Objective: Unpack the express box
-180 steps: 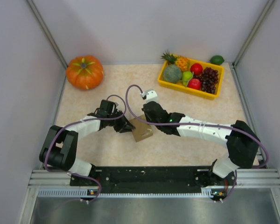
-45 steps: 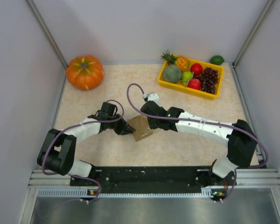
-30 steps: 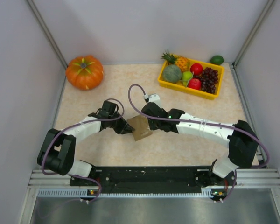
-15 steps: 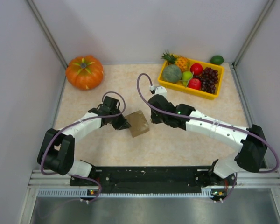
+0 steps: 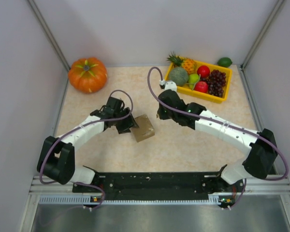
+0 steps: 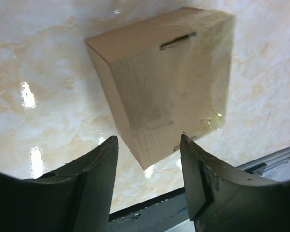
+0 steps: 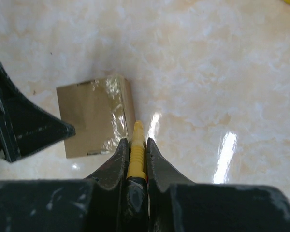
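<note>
The express box [image 5: 143,127] is a small brown cardboard carton lying shut on the table, with clear tape on it. It also shows in the left wrist view [image 6: 169,82] and the right wrist view [image 7: 94,116]. My left gripper [image 5: 127,124] is open just left of the box, its jaws [image 6: 147,140] spread and empty, with the box's near corner just in front of them. My right gripper [image 5: 160,114] is up and right of the box, apart from it. It is shut [image 7: 135,141] on a thin yellow tool [image 7: 137,145] whose tip points past the box's right edge.
An orange pumpkin [image 5: 87,74] sits at the back left. A yellow fruit tray [image 5: 217,99] holding several fruits stands at the back right, with a green lime [image 5: 224,62] behind it. Grey walls close in the left, right and back. The table's front rail [image 6: 193,212] lies below the box.
My right gripper has pulled away from the box, up and to the right, with the yellow tool in it. My left gripper has risen a little and opened. The box has shifted slightly.
</note>
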{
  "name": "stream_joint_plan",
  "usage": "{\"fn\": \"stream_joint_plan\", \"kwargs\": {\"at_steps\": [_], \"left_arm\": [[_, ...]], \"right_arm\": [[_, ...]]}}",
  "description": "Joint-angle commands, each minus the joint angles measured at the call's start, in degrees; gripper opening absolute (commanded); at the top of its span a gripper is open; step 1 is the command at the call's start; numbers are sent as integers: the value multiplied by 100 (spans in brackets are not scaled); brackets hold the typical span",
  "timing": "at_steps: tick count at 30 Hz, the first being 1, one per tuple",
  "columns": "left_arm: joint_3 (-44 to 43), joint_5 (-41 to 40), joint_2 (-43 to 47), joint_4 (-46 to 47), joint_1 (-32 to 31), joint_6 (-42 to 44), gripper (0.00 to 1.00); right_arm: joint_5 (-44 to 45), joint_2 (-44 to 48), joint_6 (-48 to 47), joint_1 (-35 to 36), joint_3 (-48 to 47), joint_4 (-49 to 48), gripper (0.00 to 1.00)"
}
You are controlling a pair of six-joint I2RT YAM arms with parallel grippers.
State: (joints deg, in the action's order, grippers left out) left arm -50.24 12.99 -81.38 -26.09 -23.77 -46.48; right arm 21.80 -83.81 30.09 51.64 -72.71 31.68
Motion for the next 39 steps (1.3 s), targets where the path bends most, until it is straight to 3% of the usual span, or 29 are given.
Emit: {"fn": "stream_joint_plan", "kwargs": {"at_steps": [1, 8, 14, 19, 26, 32, 39], "left_arm": [[48, 421, 728, 445, -31, 323, 59], [821, 1135, 1282, 903, -285, 823, 33], [1462, 1240, 1748, 1288, -857, 870, 31], [1684, 1205, 1583, 1545, -893, 649, 31], [1315, 670, 827, 1203, -875, 482, 30], [972, 2, 712, 860, -822, 447, 28], [726, -35, 475, 973, -594, 482, 30]], "right_arm": [[-544, -135, -424, -329, 178, -1294, 0], [-1395, -951, -1057, -531, 3, -2623, 0], [-2627, -1893, -1136, -954, -778, -2782, 0], [-2848, -2227, -1286, -989, -1061, -2264, 0], [-2726, -1763, -1347, -989, -676, -1684, 0], [-2550, -1226, -1365, -998, -52, -1376, 0], [-2383, -313, -1093, -1006, 687, -1182, 0]]}}
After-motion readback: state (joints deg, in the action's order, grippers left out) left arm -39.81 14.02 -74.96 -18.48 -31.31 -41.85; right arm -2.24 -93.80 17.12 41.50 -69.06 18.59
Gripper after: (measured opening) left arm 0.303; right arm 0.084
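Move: For the left hand the express box lies about 3 cm ahead and 5 cm to the right, with its middle some 6 cm below. The right hand, already gripping the yellow knife, has the same box about 4 cm ahead, 8 cm to its left and some 17 cm below. Nothing else stands close to the box or to either hand's way. Forward and left some 9 and 8 cm, while sinking about 7, the right hand carries the knife across the box, then draws back and right about 6 cm each way to its far-right slotted edge, keeping its grip. The left hand lifts, swings back about 9 cm and right while half closing its fingers, then lowers and comes forward to the box's near-left edge, ending turned slightly clockwise. ##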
